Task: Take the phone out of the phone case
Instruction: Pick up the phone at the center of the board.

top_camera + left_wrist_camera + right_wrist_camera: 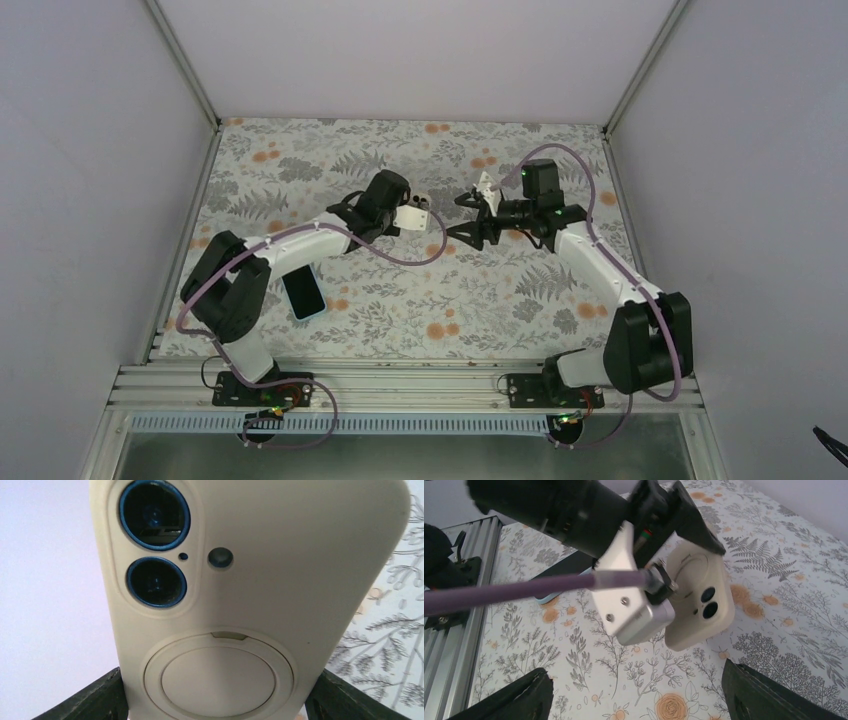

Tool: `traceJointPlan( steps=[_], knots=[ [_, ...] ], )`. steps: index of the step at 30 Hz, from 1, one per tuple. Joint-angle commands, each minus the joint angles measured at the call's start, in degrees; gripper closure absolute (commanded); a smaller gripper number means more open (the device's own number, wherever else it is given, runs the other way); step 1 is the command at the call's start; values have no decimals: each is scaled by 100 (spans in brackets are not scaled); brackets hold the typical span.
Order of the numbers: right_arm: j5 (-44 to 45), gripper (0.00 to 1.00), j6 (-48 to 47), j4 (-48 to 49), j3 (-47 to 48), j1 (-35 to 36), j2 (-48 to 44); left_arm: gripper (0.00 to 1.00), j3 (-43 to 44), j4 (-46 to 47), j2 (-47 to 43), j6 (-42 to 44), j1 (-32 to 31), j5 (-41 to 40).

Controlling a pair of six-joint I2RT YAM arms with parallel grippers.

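Observation:
My left gripper (pixel 398 217) is shut on the phone case (pixel 280 580), a pale beige shell with a round ring on its back, held above the table. The dark fingers (pixel 92 700) press on its two long sides. Of the phone, only two blue-ringed camera lenses (pixel 155 515) show through the case's cutout; the rest is hidden. In the right wrist view the phone case (pixel 704 615) hangs below the left wrist. My right gripper (pixel 468 228) faces it from the right, open, a short way off, its fingers (pixel 774 695) wide apart with nothing between them (pixel 639 700).
A second phone (pixel 304 293) with a black screen and a bluish edge lies flat on the floral table cover (pixel 480 300) beside the left arm. The left arm's purple cable (pixel 524 587) crosses the right wrist view. Metal rails (pixel 400 385) line the near edge.

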Motion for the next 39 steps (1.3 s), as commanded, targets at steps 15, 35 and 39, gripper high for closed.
traceJointPlan(
  steps=[15,35,39],
  knots=[
    [-951,30,1089,902,673,-558,874,33,-443,2245,-917,5,-444,-634],
    [-1458,38,1745,1300,1253,-486,1571,32,5,2168,-629,-19,-629,-700],
    [-1440,40,1820,1381,1334,-473,1665,32,36,2159,-617,-5,-663,-681]
  ],
)
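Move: The phone in its beige case is already between the left hand's fingers, its middle about at that hand. From the right hand, the cased phone is some 10 cm to the left, 9 cm farther out and 8 cm lower. The open right gripper, to which the left hand carries the phone, is likewise 10 cm to the left hand's right, 9 cm back and 8 cm above. A second phone lies on the table, about 20 cm back from the left hand, 18 cm to its left and 13 cm below. Left hand lifts the held phone about 10 cm; right reaches 7 cm forward towards it, fingers partly closing. ##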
